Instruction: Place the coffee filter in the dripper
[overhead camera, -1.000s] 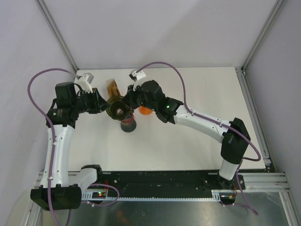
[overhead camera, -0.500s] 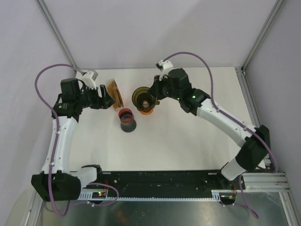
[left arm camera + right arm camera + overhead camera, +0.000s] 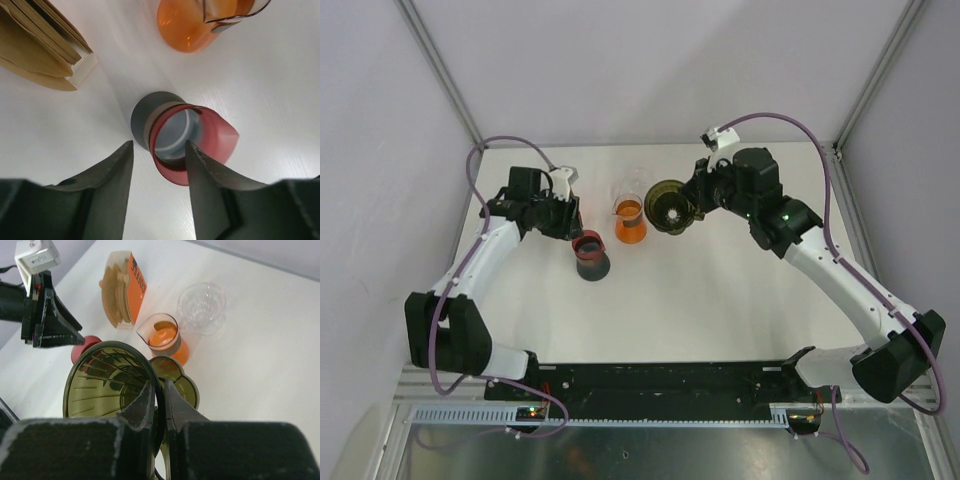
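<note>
My right gripper [image 3: 159, 385] is shut on the rim of the olive translucent dripper [image 3: 107, 385], holding it tilted above the table; from above the dripper [image 3: 670, 207] hangs right of the orange carafe [image 3: 630, 222]. The brown paper coffee filters [image 3: 40, 40] stand in an orange-sided box [image 3: 122, 290] at the back left. My left gripper [image 3: 159, 143] is open and holds nothing. It hovers over a red-rimmed grey cup [image 3: 172, 135], beside the filter box. In the top view the left gripper [image 3: 565, 215] hides the filters.
The red cup [image 3: 590, 255] stands in front of the carafe [image 3: 165, 340]. A clear glass [image 3: 201, 305] stands behind the carafe. Frame posts and side walls border the white table [image 3: 720, 300].
The right arm carried the dripper from above the red cup to the right, past the carafe. The left gripper opened, drew away from the dripper and swung over by the filter box and cup.
</note>
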Controlling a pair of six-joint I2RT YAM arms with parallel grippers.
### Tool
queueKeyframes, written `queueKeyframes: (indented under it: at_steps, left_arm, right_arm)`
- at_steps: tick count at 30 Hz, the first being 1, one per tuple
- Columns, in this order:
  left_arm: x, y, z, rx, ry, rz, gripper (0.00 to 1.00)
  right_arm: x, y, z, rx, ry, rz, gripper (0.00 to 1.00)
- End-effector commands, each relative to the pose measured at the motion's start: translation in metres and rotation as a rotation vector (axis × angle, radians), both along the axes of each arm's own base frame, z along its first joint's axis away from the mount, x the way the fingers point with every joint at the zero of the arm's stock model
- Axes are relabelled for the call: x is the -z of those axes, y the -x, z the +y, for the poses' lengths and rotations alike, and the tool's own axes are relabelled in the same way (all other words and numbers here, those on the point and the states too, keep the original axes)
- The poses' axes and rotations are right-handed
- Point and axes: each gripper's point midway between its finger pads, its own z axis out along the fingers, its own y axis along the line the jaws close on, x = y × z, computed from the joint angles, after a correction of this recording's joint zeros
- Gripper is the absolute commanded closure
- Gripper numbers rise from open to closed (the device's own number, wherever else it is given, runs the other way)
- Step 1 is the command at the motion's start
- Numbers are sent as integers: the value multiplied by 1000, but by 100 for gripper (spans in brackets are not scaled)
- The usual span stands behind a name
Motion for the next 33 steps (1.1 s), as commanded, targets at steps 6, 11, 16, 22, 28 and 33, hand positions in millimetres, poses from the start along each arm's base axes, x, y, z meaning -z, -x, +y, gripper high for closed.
queueKeyframes:
  at_steps: [6,11,16,22,28,33]
  left_arm:
    - [19,-11,-1,72,-90,-19,54]
    - [25,-9,-15,141,-86,-12,75]
    - [20,3,-37,265,-56,-42,98]
    - [12,20,-70,456,-32,-101,100]
    - [-2,32,-129,757,-68,-237,100]
    - [-5,34,-176,991,-75,-308,100]
  right_arm:
    - [-6,7,-11,-20,25,-41,100]
    - [-8,8,-17,-17,39,-52,100]
    - [-8,12,-25,-25,65,-58,100]
    - [1,12,-44,-23,90,-22,100]
    - [14,6,-66,-13,95,29,100]
    - [25,3,-89,30,73,102,100]
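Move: The red cup's middle is about 4 cm to the left hand's right, 2 cm back and 7 cm below, its near rim just under the open fingers. The paper filters stand some 12 cm ahead and 2 cm left of that hand, the orange pitcher 6 cm ahead and 14 cm right, both low. From the right hand, which already holds the dripper, the cup is about 22 cm left, 2 cm back and 24 cm down. The left fingers straddle the red cup's rim as the hand sinks about 2.5 cm, pinch it shut, then drag the cup right with gathering speed, nearly 14 cm and a little back, on the robot's side of the orange pitcher, turning some 45 degrees counter-clockwise. The right hand keeps the dripper and carries it about 8 cm right and slightly down, clearing away. ##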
